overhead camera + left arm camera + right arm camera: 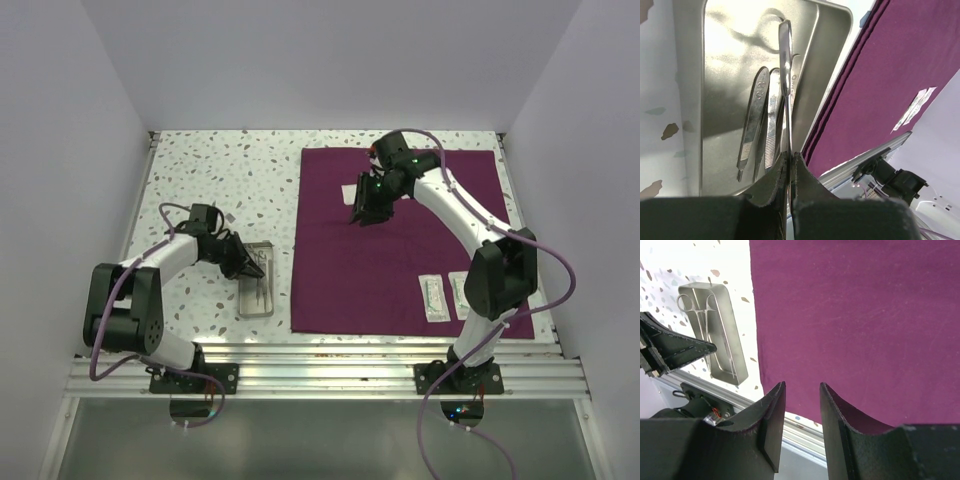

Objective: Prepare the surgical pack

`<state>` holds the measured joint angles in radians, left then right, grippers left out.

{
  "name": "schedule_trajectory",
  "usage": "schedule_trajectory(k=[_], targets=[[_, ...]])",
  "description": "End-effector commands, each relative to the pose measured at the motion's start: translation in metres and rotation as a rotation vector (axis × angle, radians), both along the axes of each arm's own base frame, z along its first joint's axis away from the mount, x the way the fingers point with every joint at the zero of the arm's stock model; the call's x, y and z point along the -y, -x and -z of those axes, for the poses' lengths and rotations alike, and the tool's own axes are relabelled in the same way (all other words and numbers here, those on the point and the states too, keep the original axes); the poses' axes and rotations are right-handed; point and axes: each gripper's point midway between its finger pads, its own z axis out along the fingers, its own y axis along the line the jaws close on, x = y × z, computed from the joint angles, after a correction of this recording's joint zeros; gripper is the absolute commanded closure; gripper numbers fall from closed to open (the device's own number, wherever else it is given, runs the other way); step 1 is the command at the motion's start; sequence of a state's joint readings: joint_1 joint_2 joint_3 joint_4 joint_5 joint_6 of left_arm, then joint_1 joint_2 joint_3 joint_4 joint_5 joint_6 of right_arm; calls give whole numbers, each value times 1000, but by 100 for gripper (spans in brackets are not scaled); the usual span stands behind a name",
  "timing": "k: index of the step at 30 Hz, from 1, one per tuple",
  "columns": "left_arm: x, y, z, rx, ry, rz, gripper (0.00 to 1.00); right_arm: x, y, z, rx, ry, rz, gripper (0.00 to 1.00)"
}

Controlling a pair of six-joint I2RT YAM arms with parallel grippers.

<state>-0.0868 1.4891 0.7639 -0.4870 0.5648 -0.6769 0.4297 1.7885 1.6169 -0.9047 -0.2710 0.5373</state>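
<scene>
The dark purple cloth [400, 240] of the surgical pack lies flat on the right half of the table. Left of it stands the small steel tray [257, 300]. My left gripper [790, 154] is over the tray's far half, shut on a thin metal instrument [785, 75] that runs up the tray [715, 100] beside the tweezers [752, 125]. Two white gauze packets [435, 297] rest on the cloth's near right part. My right gripper [802, 385] hangs open above the cloth [865, 315], with nothing between its fingers.
The speckled white tabletop [210, 170] shows around the tray and behind it. An aluminium rail [330, 350] runs along the near edge by the arm bases. White walls close in the left, back and right sides.
</scene>
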Motion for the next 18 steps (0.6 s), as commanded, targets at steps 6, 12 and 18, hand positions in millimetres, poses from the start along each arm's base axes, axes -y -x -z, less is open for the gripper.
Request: schedule_trajectory(k=[6, 12, 18], targets=[[2, -18, -8, 35, 75, 14, 100, 3, 0, -17, 56, -11, -5, 62], [-5, -16, -1, 3, 62, 10, 99, 2, -1, -16, 54, -14, -5, 62], [-14, -14, 0, -14, -2, 11, 68, 0, -1, -14, 50, -23, -12, 62]])
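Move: The left hand holds the scissors by the jaw end, their rings reaching forward, and has the metal tray right under it: the tray's middle is level ahead, about 1 cm to its left and 3 cm below. Inside the tray the tweezers and scalpel lie some 2 cm back and 4 cm down. The purple cloth's left edge runs about 7 cm to the right. From the idle right hand the tray lies about 22 cm left, 10 cm back and 14 cm below. Barely travelling, the left hand hovers low in the tray over the tweezers and scalpel, easing forward and left and settling slightly, about 1 cm in all. It keeps its pinch on the scissors' jaws at first, then late on opens the fingers from shut to roughly a third, letting go of the scissors. ##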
